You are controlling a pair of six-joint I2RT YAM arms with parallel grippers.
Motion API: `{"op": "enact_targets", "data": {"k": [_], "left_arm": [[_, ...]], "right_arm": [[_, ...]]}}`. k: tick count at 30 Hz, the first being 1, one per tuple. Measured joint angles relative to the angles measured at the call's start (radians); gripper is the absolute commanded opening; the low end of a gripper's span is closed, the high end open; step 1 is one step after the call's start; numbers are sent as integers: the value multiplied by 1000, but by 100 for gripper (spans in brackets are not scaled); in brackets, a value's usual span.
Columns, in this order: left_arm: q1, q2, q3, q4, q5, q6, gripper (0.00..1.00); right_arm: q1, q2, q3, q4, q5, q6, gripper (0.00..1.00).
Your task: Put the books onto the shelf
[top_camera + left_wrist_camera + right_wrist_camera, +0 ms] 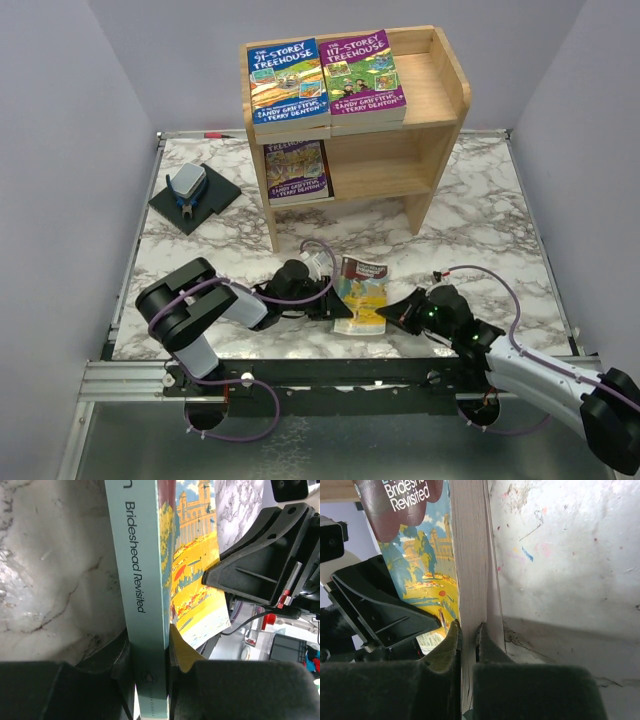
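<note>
A paperback titled "Brideshead Revisited" (362,295), with a yellow and blue cover, lies at the table's front middle between both arms. My left gripper (335,300) is shut on its pale green spine (145,580), one finger on each side (150,640). From the opposite side, my right gripper (392,314) is shut on the book's white page edge (470,555), jaws pinching it (468,630). The wooden shelf (440,130) stands at the back. On its top lie a blue Treehouse book (288,78) and a purple one (362,70). Another book (296,170) rests on the lower tier.
A black square pad with a blue-grey tool (193,195) sits at the back left on the marble table (480,230). Grey walls enclose the table on three sides. The right half of the shelf's lower tier holds nothing.
</note>
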Motion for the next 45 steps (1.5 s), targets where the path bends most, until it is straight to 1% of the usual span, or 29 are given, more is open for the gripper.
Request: {"op": "enact_targets", "data": {"k": [2, 3, 4, 7, 10, 15, 17, 18, 20, 24, 28, 32, 38, 45], "left_arm": [[-2, -18, -6, -9, 0, -4, 0], [-4, -34, -10, -18, 0, -8, 0], [-7, -54, -13, -29, 0, -12, 0], [-9, -109, -22, -48, -2, -23, 0], [-15, -201, -29, -96, -12, -27, 0], [-14, -357, -34, -194, -28, -34, 0], [-12, -422, -34, -239, -38, -34, 0], [-10, -457, -34, -264, -45, -33, 0], [-7, -503, -34, -296, -51, -33, 0], [-6, -599, -28, -373, -56, -33, 0], [-6, -679, -8, -455, -61, -29, 0], [-6, -756, 35, -525, -69, -19, 0], [-6, -808, 114, -597, -69, -2, 0], [-5, -819, 185, -637, -63, 9, 0]], "right_arm": [[1, -9, 0, -12, -5, 0, 0], [1, -18, 0, -19, -9, -1, 2], [1, -30, 0, -29, -13, -4, 6], [3, -68, 0, -57, -17, -13, 26], [6, -122, 0, -95, -22, -32, 42], [4, -201, 17, -224, 1, -89, 70], [4, -232, 38, -267, 6, -118, 79], [4, -248, 50, -281, 6, -136, 81], [4, -285, 77, -303, 6, -171, 84], [4, -366, 124, -316, 5, -234, 87], [4, -449, 177, -340, 6, -286, 87], [4, -490, 254, -355, 7, -338, 88], [4, -445, 374, -332, -32, -429, 89], [4, -289, 457, -277, -108, -507, 89]]}}
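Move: The left hand already grips the Brideshead book by its spine, with the book's middle about 4 cm ahead and 4 cm to its right, 1 cm up. From the left hand, the free right part of the lower shelf bay is roughly 22 cm ahead, 5 cm right and 25 cm up; the purple book in that bay is about 22 cm ahead, 10 cm left and 25 cm up. From the right hand, at the fore edge, the Brideshead book's middle is some 4 cm ahead, 5 cm left and 1 cm up. Keeping its pinch on the spine, the left hand lifts the Brideshead book off the table, about 21 cm nearly straight up with a slight drift to the left, its fingers coming up nearer to level. The right hand, shut at the fore edge, eases back about 1 cm while its fingers open wide and give up their hold, then climbs about as high beside the book, tipping its fingers up by some 40 degrees and staying open close to that edge. ##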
